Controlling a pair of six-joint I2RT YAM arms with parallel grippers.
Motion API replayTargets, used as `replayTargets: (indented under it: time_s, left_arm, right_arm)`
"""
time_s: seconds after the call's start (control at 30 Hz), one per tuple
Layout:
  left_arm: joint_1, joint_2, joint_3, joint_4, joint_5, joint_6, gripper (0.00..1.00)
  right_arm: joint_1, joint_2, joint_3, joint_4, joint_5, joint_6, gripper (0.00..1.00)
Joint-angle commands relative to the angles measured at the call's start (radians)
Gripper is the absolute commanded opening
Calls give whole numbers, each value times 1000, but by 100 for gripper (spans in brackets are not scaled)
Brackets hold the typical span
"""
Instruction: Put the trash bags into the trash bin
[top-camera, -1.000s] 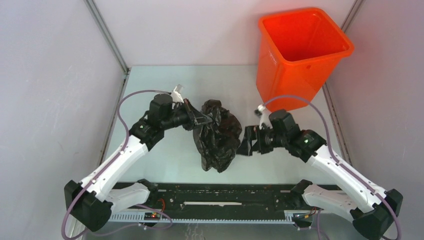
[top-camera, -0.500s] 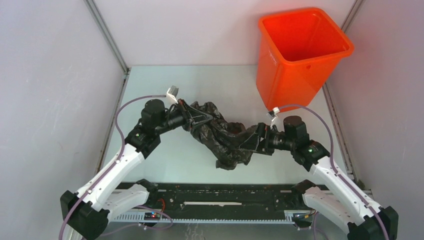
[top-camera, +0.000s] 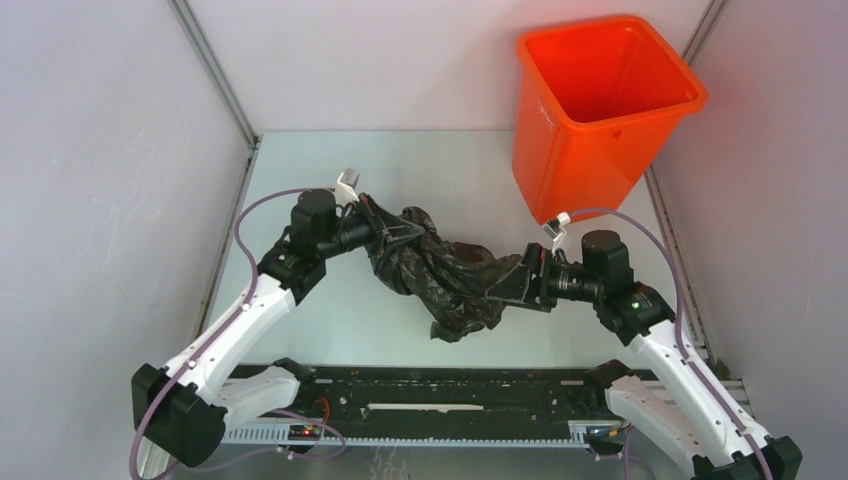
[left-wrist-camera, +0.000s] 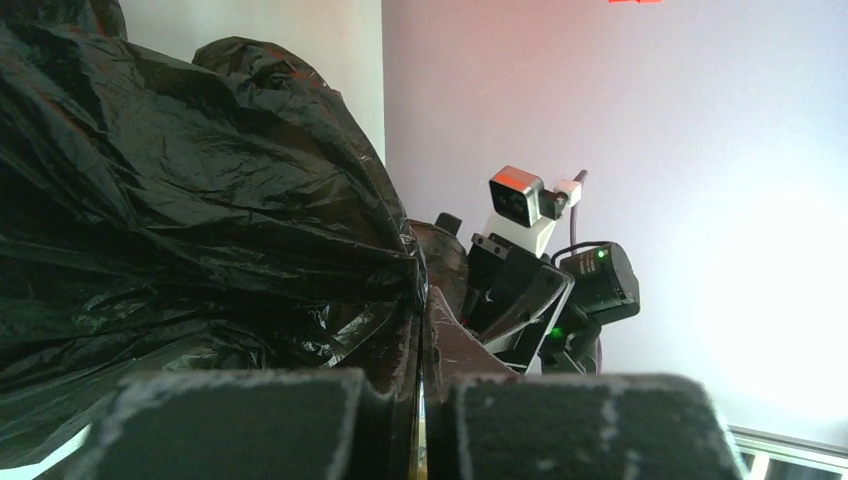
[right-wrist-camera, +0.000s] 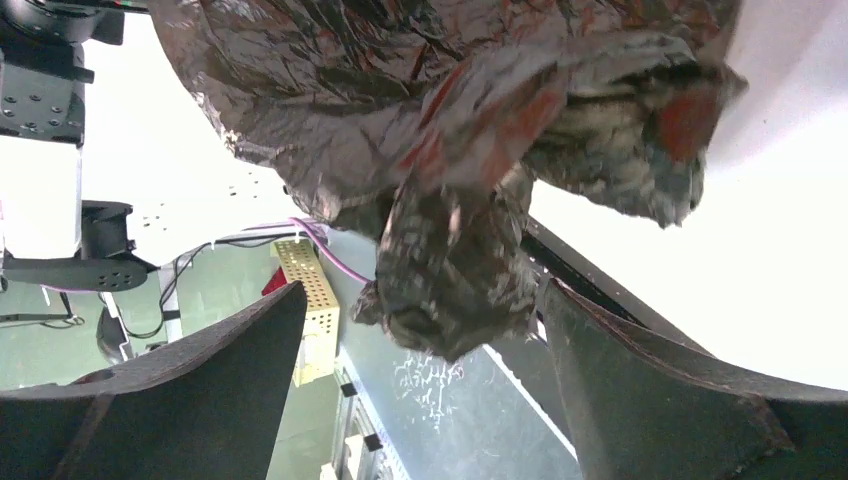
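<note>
The black crinkled trash bag (top-camera: 447, 272) hangs stretched between my two grippers above the table. My left gripper (top-camera: 397, 236) is shut on the bag's left end; in the left wrist view its jaws (left-wrist-camera: 421, 335) are pressed together on a fold of the bag (left-wrist-camera: 180, 200). My right gripper (top-camera: 507, 286) is open at the bag's right end. In the right wrist view its fingers (right-wrist-camera: 422, 292) stand wide apart, with a bunched lobe of the bag (right-wrist-camera: 450, 250) hanging between them, untouched by either pad. The orange trash bin (top-camera: 600, 100) stands upright and empty at the back right.
White enclosure walls stand close on the left, back and right. A black rail (top-camera: 440, 395) with cable ducts runs along the near edge between the arm bases. The bin stands just behind my right arm (top-camera: 610, 280).
The bag hung in a bunch from the left gripper. The right gripper was already at its right side, and the bag is now pulled out sideways toward the right. The right arm shifted right.
</note>
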Motion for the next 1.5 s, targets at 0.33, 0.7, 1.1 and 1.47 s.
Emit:
replayTargets:
  time_s: [0.33, 0.7, 1.1, 1.47]
  left_arm:
    - [42, 64, 139, 2, 104, 41, 0]
    - [73, 130, 186, -22, 105, 94, 0]
    - [-49, 24, 439, -655, -383, 700, 100]
    - [-720, -8, 365, -455, -655, 743, 100]
  right_arm:
    - [74, 112, 101, -13, 149, -116, 99]
    - [119, 145, 117, 291, 75, 154, 61]
    - [-36, 171, 128, 340, 50, 692, 22]
    - [-49, 114, 150, 212, 184, 857, 22]
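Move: The trash bag's loose end hangs just off the right hand's open fingertips, about 3 cm ahead and 3 cm to the left, level with them. The bag's bulk sags some 9 cm to this hand's left, level with it fore and aft and about 7 cm below. The trash bin stands roughly 30 cm ahead and 20 cm to its right. From the left hand, which still pinches the other end, the loose end lies about 18 cm to the right, 5 cm back and 6 cm lower. The right fingers close on the loose end of the trash bag after a short forward-left reach, then draw it forward and up, ending about 7 cm farther out and higher, rolling some 40 degrees. The left hand keeps its pinch while easing about 4 cm forward, then opens wide, lets go, and pulls back some 15 cm and slightly up, rolling away from the bag. ##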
